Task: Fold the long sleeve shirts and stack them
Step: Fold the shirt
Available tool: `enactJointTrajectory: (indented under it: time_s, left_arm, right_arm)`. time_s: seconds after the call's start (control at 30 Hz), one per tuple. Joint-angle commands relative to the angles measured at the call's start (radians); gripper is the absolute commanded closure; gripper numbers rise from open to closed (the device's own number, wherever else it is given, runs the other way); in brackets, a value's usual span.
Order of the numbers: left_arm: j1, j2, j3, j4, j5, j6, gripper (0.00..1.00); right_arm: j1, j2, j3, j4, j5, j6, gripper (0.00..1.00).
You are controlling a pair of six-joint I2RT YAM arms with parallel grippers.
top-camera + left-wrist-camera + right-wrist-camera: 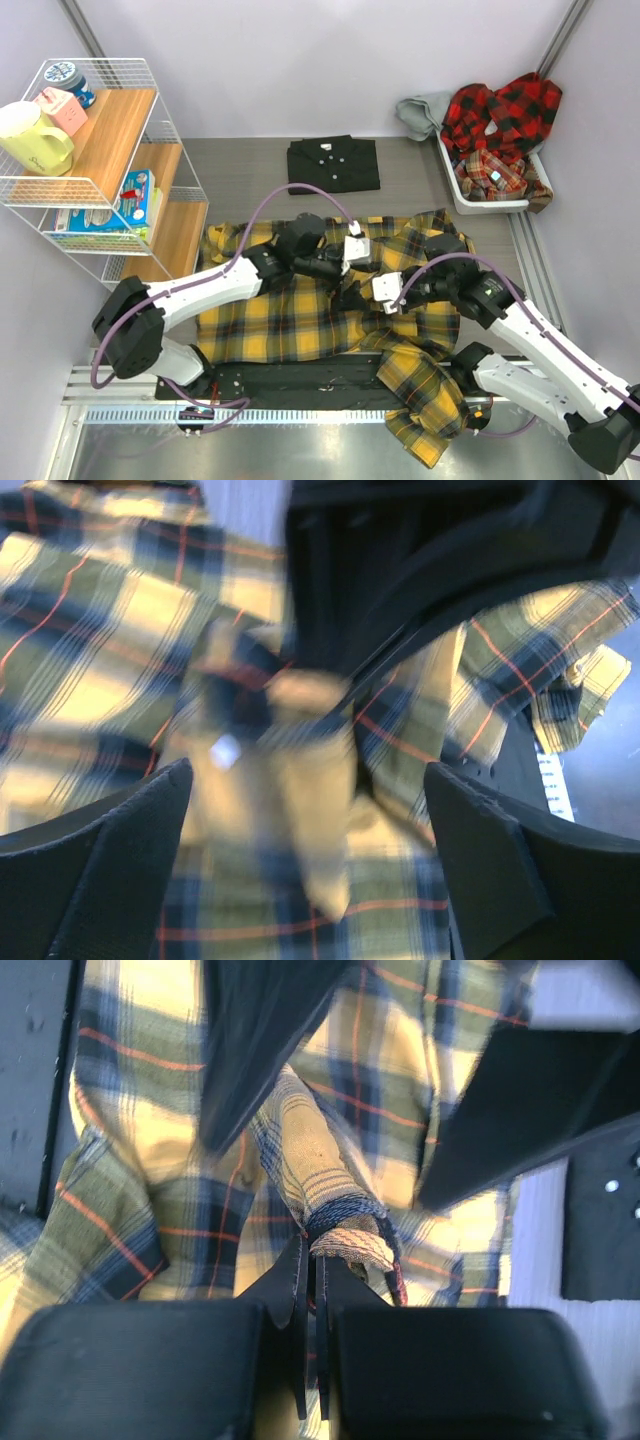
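Observation:
A yellow-and-black plaid long sleeve shirt [290, 320] lies spread over the middle of the table, one part hanging off the near edge [425, 410]. My left gripper [340, 272] hovers above its middle, jaws wide open with the raised fold that my right gripper holds between them. My right gripper [362, 296] is shut on a bunched fold of the same shirt [345, 1235], pinched at the fingertips [300, 1270]. A plain black shirt [333, 163] lies folded at the back of the table. Red-and-black plaid shirts [500, 115] are piled in a white bin.
The white bin [470, 200] stands at the back right, with a grey cloth [420, 110] beside it. A wire shelf [110, 170] with a yellow jug [35, 140] and boxes stands at the left. The two arms cross close together over the shirt.

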Motion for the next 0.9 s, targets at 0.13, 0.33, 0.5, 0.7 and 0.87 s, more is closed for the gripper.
enactJointTrajectory:
  time_s: [0.13,0.33,0.5,0.7,0.87]
  left_arm:
    - [-0.039,-0.003,0.085,-0.079,-0.02,0.059,0.78]
    - [-0.045,-0.156,0.064,-0.201,0.071,0.05,1.0]
    - [-0.065,-0.272,0.084,-0.407,0.091,0.223,1.0]
    - [-0.154,-0.328,0.136,-0.676,0.124,0.404,1.0]
    - [-0.284,-0.341,0.167,-0.785,0.06,0.498,1.0]
  right_arm:
    - [0.045,-0.06,0.072,0.108,0.027,0.075,0.99]
    - [0.048,-0.115,0.077,0.138,0.056,0.131,0.34]
    - [0.041,-0.131,0.078,0.164,0.419,0.277,0.15]
    - [-0.178,-0.033,0.162,0.207,0.371,0.48,0.09]
    - [-0.452,0.232,0.332,0.166,0.153,0.614,0.1]
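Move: The sleeve's cuff, pinched in the shut right fingers, sits at their tips, 1 cm left of and below that hand's point; the left hand's spread fingers straddle it, with the cuff some 2 cm right and 1 cm below. From the left hand, the shirt body's middle lies level ahead, about 7 cm left and 17 below; the loose sleeve is roughly 22 cm back, 11 right. The shirt's far right corner is about 14 cm ahead and 18 right of the right hand, 16 below. The sleeve's cuff changes hands: the left fingers, pointing right, edge in about 1 cm and close on it, the right hand lifts some 5 cm and opens. The left then draws the cuff back about 13 cm towards the shirt's near edge, also left and up, turning some 25 degrees clockwise; the empty right goes forward and right, turning clockwise, towards the far right corner. ##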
